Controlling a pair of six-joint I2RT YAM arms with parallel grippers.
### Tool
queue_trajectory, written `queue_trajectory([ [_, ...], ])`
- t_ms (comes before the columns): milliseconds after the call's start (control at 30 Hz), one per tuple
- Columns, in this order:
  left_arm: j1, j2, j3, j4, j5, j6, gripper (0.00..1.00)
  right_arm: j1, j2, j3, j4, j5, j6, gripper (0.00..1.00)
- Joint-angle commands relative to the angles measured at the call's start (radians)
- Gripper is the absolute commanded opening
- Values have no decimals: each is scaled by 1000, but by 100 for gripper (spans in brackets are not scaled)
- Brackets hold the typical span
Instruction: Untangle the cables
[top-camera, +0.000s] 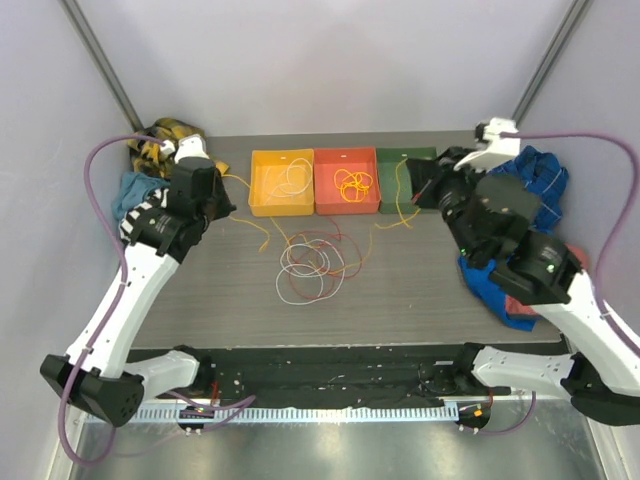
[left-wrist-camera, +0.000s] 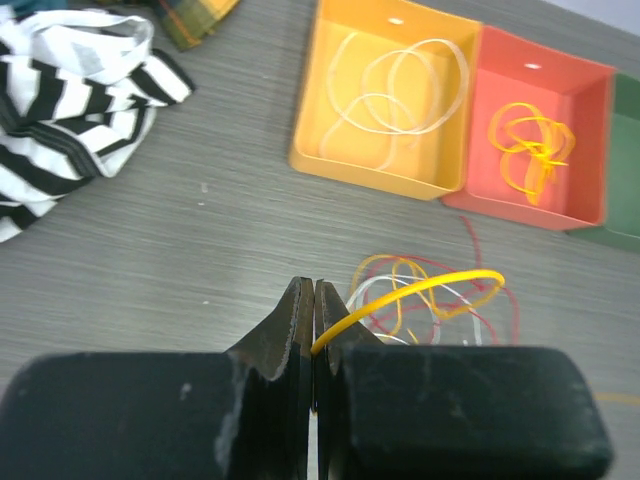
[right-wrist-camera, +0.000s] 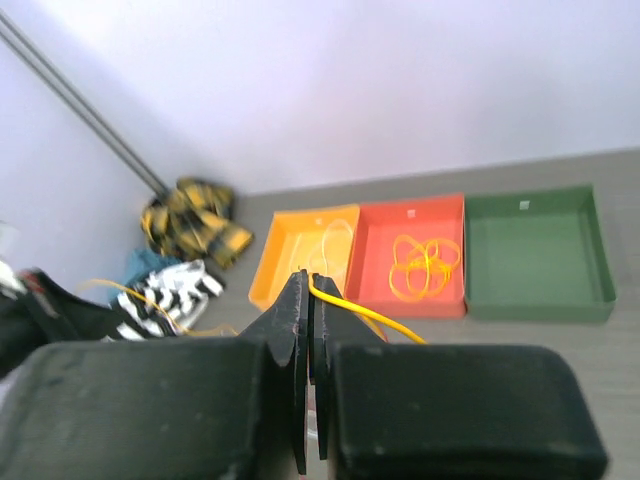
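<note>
A loose tangle of red, white and yellow cables (top-camera: 312, 264) lies on the grey table, in front of the bins. My left gripper (top-camera: 226, 206) hovers left of it, shut on one end of a yellow cable (left-wrist-camera: 420, 290) that arcs back into the tangle (left-wrist-camera: 432, 306). High up near the green bin, my right gripper (top-camera: 421, 191) is shut on another stretch of yellow cable (right-wrist-camera: 372, 319). The left gripper (left-wrist-camera: 314, 286) and the right gripper (right-wrist-camera: 308, 279) both show their jaws pressed together on the thin wire.
Three bins stand in a row at the back: a yellow bin (top-camera: 262, 205) with a white cable, a red bin (top-camera: 346, 208) with an orange cable, and a green bin (top-camera: 392, 160). Crumpled clothes (top-camera: 160, 140) lie back left, blue cloth (top-camera: 500, 290) on the right.
</note>
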Motion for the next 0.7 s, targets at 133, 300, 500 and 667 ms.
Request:
queue_trajectory([
  [133,0,138,-4,-60,-136,6,0,0,154,586,-153,35,-178,1],
  [300,-1,262,-32,-103,-124,-25,0,2,228,753,-186,18,-198,1],
  [500,0,299,-86,-89,-63,-37,6,0,160,555,-161,38,-158,1],
  [667,-1,230,-171,-6,-12,-40,43,2,80,316,-95,46,-106,1],
])
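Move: Each hand still pinches a yellow strand. From the left hand, the tangle lies some 17 cm right, nearly level in reach, about 28 cm below; the yellow bin is about 25 cm ahead and 2 cm right, the striped cloth 12 cm ahead and 30 cm left. From the right hand, the tangle is roughly 7 cm ahead, 18 cm left and 45 cm down; the green bin is about 32 cm ahead, 9 cm right, the red bin equally far out, 10 cm left. The left fingers, until then shut on their yellow strand, part about a third as the hand nears the end of a drop of some 16 cm towards the table left of the tangle, tipping further down by about 25 degrees. Still pinching its own yellow strand, the right hand climbs about 17 cm up and away from the tangle, drifting right and a little back, then sinks some 6 cm. ##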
